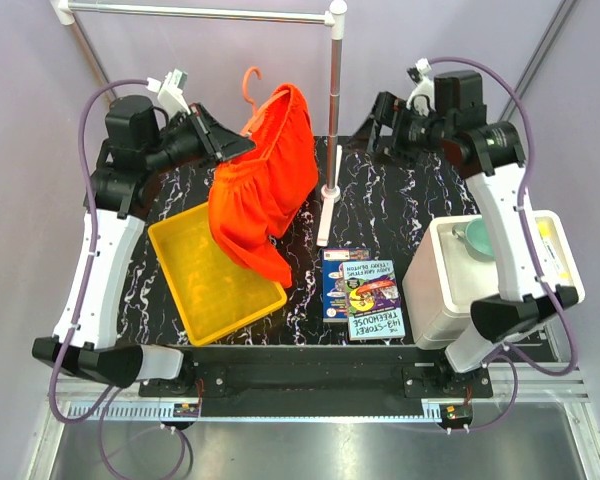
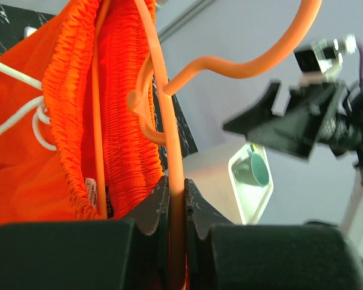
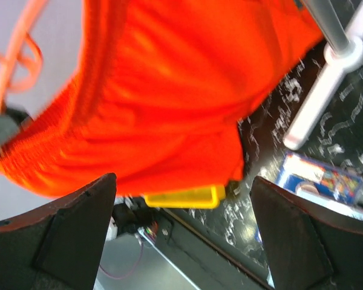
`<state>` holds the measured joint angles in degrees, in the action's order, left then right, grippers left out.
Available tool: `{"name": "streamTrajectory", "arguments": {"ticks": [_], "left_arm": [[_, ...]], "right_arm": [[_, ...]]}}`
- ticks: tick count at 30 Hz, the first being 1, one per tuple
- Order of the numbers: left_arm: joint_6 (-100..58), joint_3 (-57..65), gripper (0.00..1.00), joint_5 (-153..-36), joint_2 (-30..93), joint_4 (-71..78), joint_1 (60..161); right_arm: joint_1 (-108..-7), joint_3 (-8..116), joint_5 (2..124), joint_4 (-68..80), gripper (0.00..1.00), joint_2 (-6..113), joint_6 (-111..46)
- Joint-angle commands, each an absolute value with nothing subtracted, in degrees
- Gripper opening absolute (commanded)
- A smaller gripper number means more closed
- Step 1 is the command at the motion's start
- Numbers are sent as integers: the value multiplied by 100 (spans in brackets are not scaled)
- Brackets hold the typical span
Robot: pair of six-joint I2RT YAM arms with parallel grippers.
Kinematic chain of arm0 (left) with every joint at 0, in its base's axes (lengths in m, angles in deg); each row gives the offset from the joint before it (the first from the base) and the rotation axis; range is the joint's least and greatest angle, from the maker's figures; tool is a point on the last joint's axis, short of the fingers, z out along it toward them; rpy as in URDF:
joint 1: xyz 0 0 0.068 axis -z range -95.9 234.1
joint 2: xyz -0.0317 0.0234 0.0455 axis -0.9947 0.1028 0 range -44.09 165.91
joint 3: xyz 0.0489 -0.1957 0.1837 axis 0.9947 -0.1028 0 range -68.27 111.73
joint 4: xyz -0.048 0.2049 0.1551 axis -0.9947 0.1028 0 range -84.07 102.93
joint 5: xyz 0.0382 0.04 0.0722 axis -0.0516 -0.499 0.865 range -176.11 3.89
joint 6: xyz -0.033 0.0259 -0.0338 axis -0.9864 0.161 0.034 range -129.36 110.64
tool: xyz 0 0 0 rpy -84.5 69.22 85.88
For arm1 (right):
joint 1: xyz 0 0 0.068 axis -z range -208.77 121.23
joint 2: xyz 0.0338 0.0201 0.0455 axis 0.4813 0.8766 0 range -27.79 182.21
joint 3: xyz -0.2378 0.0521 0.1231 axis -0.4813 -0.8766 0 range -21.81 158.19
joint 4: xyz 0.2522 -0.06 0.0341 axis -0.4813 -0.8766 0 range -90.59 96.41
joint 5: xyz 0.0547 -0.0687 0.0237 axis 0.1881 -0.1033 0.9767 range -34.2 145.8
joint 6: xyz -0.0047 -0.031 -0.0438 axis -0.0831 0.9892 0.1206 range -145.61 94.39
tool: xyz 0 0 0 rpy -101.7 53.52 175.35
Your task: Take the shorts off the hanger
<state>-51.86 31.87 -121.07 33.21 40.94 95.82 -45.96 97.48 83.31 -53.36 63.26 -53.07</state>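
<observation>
The orange-red shorts (image 1: 265, 190) hang from the thin orange hanger (image 1: 250, 85) held in the air over the yellow tray, their lower end drooping toward it. My left gripper (image 1: 242, 148) is shut on the hanger's side bar; in the left wrist view the bar (image 2: 175, 151) runs straight between the closed fingertips of the gripper (image 2: 176, 184), with the shorts' elastic waistband (image 2: 118, 121) just left of it. My right gripper (image 1: 380, 125) stands open to the right of the shorts, apart from them. The right wrist view shows the shorts (image 3: 169, 90) ahead of its wide-open gripper (image 3: 183, 178).
A yellow tray (image 1: 210, 270) lies under the shorts. A grey rail stand (image 1: 333, 100) rises just right of them, its foot (image 1: 325, 215) on the black marbled table. A book (image 1: 362, 293) lies front centre. A white box (image 1: 445, 285) holding a teal cup (image 1: 478, 238) sits at the right.
</observation>
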Motion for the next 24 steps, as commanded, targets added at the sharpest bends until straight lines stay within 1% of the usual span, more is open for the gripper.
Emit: {"name": "streamTrajectory", "arguments": {"ticks": [1, 6, 9, 10, 11, 13, 17, 19, 20, 24], "left_arm": [[-5093, 2808, 0, -12689, 2772, 3573, 9640], [-5146, 2463, 0, -12812, 2543, 3546, 9781], [-5137, 2331, 0, -12821, 2455, 3529, 9833], [-5120, 2322, 0, -12830, 2438, 3529, 9834], [-5128, 2331, 0, -12856, 2455, 3511, 9851], [-5189, 2357, 0, -12874, 2464, 3468, 9842], [-5304, 2331, 0, -13031, 2438, 3397, 9851], [-5400, 2261, 0, -13084, 2429, 3362, 9860], [-5436, 2226, 0, -13128, 2394, 3336, 9860], [-5550, 2059, 0, -13234, 2315, 3213, 9869]], "right_arm": [[-4783, 10562, 8200, -4589, 100, 6827, -5760], [-5065, 11055, 7814, -4352, 98, 7363, -5988], [-5232, 11415, 7804, -4220, 94, 7714, -6050], [-5259, 11512, 7839, -4228, 90, 7820, -6050], [-5328, 11600, 7883, -4237, 89, 7951, -6050], [-5390, 11601, 7936, -4220, 86, 8023, -6050], [-5540, 11128, 8032, -3904, 84, 7962, -5848], [-5558, 10881, 7998, -3598, 80, 7874, -5874], [-5558, 10680, 7954, -3526, 77, 7795, -5961], [-5575, 10362, 7823, -3332, 72, 7672, -6103]]}}
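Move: The left fingers hold the hanger. From them, the far end of the shorts' waistband lies about 10 cm ahead, 7 cm right and slightly lower. From the open right hand, that waistband end is roughly 10 cm ahead, 13 cm left and about level. The hanger hook is some 20 cm left and 10 cm ahead of the right hand, a little higher, and the rack post stands about 14 cm ahead and 4 cm left. Still pinching the hanger, the left hand draws it back about 5 cm towards the robot, sinking some 2 cm and turning slightly clockwise. The right hand comes in to meet the waistband's far end, going some 10 cm left and 7 cm forward, rising a little and then dipping about 4 cm. Its fingers narrow from wide open to about three quarters, straddling the band without gripping it. ##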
